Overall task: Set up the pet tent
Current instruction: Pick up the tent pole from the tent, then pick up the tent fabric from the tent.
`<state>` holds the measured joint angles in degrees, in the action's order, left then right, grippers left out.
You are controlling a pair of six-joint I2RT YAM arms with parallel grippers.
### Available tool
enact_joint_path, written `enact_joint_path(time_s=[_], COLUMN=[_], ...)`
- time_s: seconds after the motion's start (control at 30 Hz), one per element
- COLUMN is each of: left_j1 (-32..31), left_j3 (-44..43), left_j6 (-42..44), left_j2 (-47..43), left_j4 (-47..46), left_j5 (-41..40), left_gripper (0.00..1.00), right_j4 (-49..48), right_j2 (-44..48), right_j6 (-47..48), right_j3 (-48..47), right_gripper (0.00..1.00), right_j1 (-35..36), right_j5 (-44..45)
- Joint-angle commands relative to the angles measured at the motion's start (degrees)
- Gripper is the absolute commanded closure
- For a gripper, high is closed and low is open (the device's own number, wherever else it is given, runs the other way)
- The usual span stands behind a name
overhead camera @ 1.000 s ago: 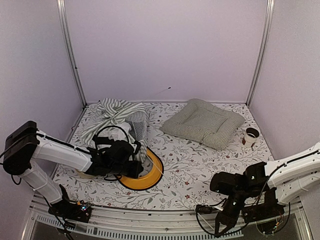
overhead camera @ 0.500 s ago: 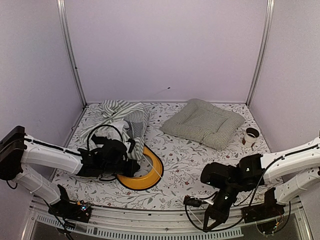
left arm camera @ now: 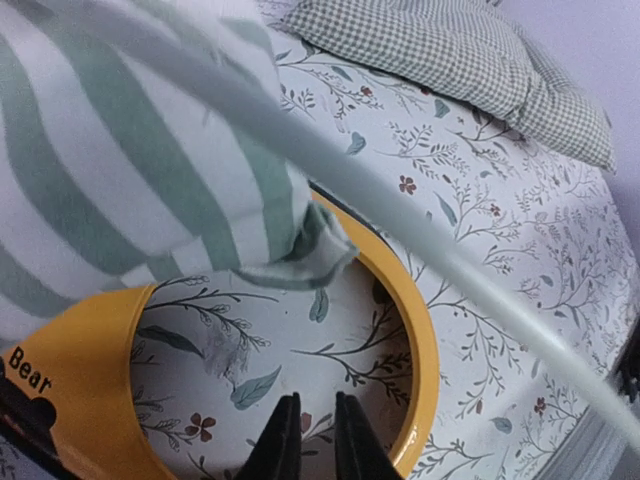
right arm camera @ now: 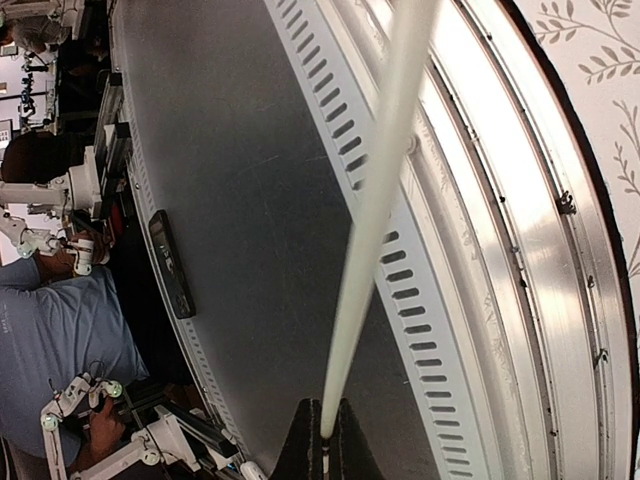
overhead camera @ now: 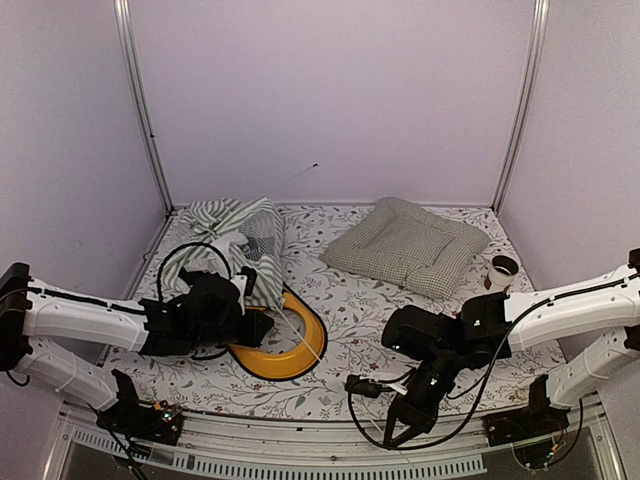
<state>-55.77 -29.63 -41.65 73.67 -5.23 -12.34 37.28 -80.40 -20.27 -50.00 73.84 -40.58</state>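
The pet tent (overhead camera: 232, 228) lies crumpled at the back left, green-and-white striped fabric with a grey mesh patch (overhead camera: 262, 236). In the left wrist view its fabric (left arm camera: 120, 180) hangs over a yellow ring (left arm camera: 424, 330), and a white pole (left arm camera: 450, 262) crosses above. My left gripper (overhead camera: 258, 328) hovers above the ring. Its jaws (left arm camera: 317, 425) stand a narrow gap apart with nothing between them. My right gripper (overhead camera: 395, 432) hangs past the table's near edge, shut (right arm camera: 325, 432) on the end of the white pole (right arm camera: 375, 215).
A green-checked cushion (overhead camera: 405, 245) lies at the back right, with a white cup (overhead camera: 500, 272) beside the right wall. The yellow ring (overhead camera: 300, 355) lies on the floral cloth. A slotted metal rail (right arm camera: 470, 250) runs along the near edge. A person (right arm camera: 60, 330) sits beyond it.
My right gripper has moved left along the near edge with the pole in it. The left arm has drawn back, its jaws have parted slightly, and the tent fabric has shifted toward the back.
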Motion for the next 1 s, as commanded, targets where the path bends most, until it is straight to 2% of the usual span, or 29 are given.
enact_joint_path(time_s=[0.0,0.3,0.5,0.97], left_j1=[-0.2,-0.2,-0.9,-5.7], left_j3=[1.7,3.6,0.8,-7.0], left_j6=[-2.4,-3.9,-1.1,6.9], left_j2=[-2.2,-2.2,2.9,13.6], left_j4=[-0.4,-3.9,-7.2,-6.8], left_j5=[-5.2,-9.8,-12.8,-27.6], left_gripper=[0.83,0.69,0.52,0.48], right_j4=[-1.8,-1.9,-1.8,-1.4], right_j2=[-0.8,-2.0,-2.1,-1.7], right_j6=[2.7,2.7,2.2,1.0], right_j3=[-2.0,-2.6,-2.7,-2.9], right_gripper=[1.0,1.0,1.0,1.0], right_j1=[-0.3,-0.3,-0.3,-0.4], right_j5=[0.3,0.1,0.0,0.2])
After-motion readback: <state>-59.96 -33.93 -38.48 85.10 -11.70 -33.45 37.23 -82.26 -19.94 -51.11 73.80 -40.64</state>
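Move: The tent's near corner hangs about 6 cm ahead of the left hand, some 4 cm to its right and nearly level with it. The pole that the right hand holds slants close over the left hand, roughly 5 cm above it. The yellow bowl stand's middle lies about 5 cm ahead and 8 cm below, with no sideways offset. From the right hand the tent corner is some 31 cm ahead and 24 cm to the left, slightly below. The right hand keeps the tent pole pinched in its shut fingers and stays in place, while the left fingers, nearly shut and empty, open to about half. The left hand first eases some 2.5 cm left, then comes back right while reaching about 4 cm forward towards the tent's near corner, its fingers tilting up and turning a little counter-clockwise. ##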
